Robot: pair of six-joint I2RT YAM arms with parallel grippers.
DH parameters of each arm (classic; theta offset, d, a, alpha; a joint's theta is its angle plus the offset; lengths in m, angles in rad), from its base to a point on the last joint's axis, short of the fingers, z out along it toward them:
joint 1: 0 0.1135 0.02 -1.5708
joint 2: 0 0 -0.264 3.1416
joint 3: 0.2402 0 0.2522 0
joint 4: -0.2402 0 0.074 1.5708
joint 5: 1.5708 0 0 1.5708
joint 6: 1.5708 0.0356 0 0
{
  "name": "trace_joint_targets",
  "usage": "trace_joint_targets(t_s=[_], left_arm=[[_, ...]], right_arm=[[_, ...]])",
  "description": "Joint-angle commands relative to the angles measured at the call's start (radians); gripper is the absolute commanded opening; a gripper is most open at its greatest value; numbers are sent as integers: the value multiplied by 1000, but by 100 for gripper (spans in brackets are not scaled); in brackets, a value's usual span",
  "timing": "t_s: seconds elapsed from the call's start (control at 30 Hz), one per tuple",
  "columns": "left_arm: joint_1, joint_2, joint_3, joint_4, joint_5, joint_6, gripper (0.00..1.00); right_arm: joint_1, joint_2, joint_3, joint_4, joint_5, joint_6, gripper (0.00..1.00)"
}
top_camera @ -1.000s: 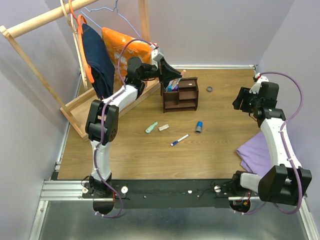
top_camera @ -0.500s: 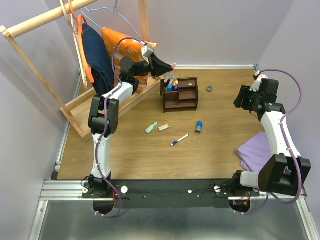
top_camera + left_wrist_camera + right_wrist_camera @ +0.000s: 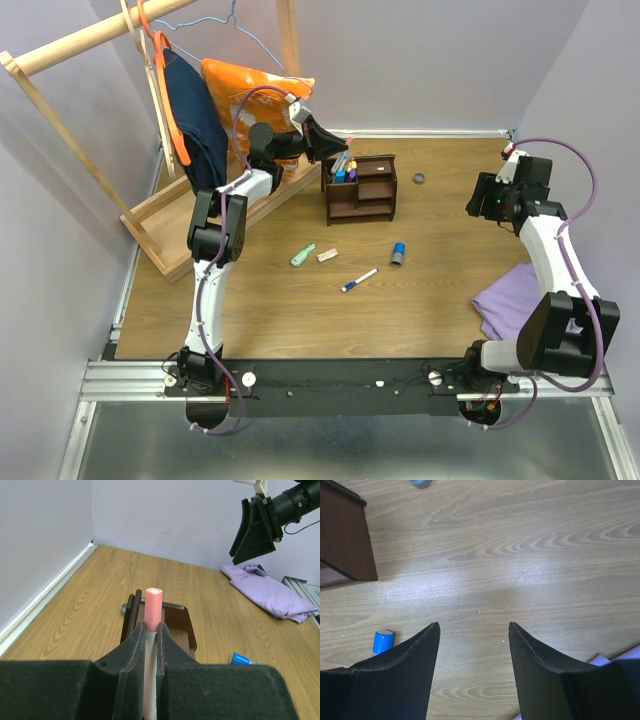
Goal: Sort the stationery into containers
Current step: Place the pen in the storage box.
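My left gripper (image 3: 337, 146) hovers just above the back left of the dark brown organizer (image 3: 362, 188), shut on a white marker with a pink cap (image 3: 153, 609). The cap sticks out past the fingertips, over the organizer (image 3: 179, 623). Several pens stand in its left compartment (image 3: 343, 172). On the floor lie a pale green piece (image 3: 303, 255), a beige piece (image 3: 327, 255), a blue-tipped pen (image 3: 359, 280) and a blue-capped marker (image 3: 398, 253). My right gripper (image 3: 483, 200) is off to the right, open (image 3: 474, 630) over bare wood.
A pale wooden clothes rack (image 3: 150, 210) with hung garments stands at the back left, close to my left arm. A purple cloth (image 3: 510, 300) lies at the right. A small grey cap (image 3: 419, 179) sits to the right of the organizer. Walls close in on three sides.
My left gripper drew back with the marker and came down. The left elbow shifted slightly right. The right arm barely shifted.
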Motion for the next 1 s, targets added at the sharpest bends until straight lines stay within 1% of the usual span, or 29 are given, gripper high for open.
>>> trace_joint_targets(t_s=[0.0,0.07,0.27,0.37,0.4,0.57,0.67,0.7,0.77,0.87,0.9,0.97], left_arm=[[2,32,-38,99,-5,-26,3],[2,30,-68,116,-7,-29,3],[3,4,-132,137,-1,-6,11],[6,-19,-149,142,10,19,22],[8,-29,-151,142,13,26,26],[6,-81,-121,97,19,63,30],[5,-146,-132,51,18,86,38],[3,-178,-140,42,21,101,44],[3,-209,-172,21,27,111,49],[0,-281,-233,16,42,97,51],[-6,-328,-256,12,44,94,51],[-21,-385,-350,-22,59,105,51]], right_arm=[[-5,19,16,0,18,-17,65],[-7,18,17,-2,20,-16,65],[-7,-8,-1,-3,11,-16,65],[-5,-22,-15,-3,5,-13,66],[-5,-34,-18,-5,3,-11,67],[-7,-79,-41,-8,-15,3,68],[-5,-111,-52,-17,-26,12,69],[-7,-119,-56,-22,-31,15,69],[-5,-140,-61,-25,-37,21,69],[-7,-175,-76,-23,-50,35,69],[-7,-185,-81,-25,-54,38,69],[-7,-214,-96,-30,-63,49,69]])
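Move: The pen, pink end up, is already pinched in the left fingers. The storage box's pen compartment lies below that hand, about 15 cm down and 2 cm back, with the box's middle some 6 cm right and 4 cm back. The grey ring lies 23 cm to the hand's right, about level with it; the blue-capped jar is 16 cm right and 18 cm back. From the right hand, the compartment is about 13 cm ahead, 33 cm left and 7 cm down. The pen is lowered upright, about 5 cm nearly straight down into the box's rear-left compartment, the left fingers still pointing right. They open to about half and let go of it, then the hand rises some 10 cm, drawing back about 4 cm as it leaves. The empty right hand, after a tiny dip, lifts and draws back by 2 to 3 cm. ##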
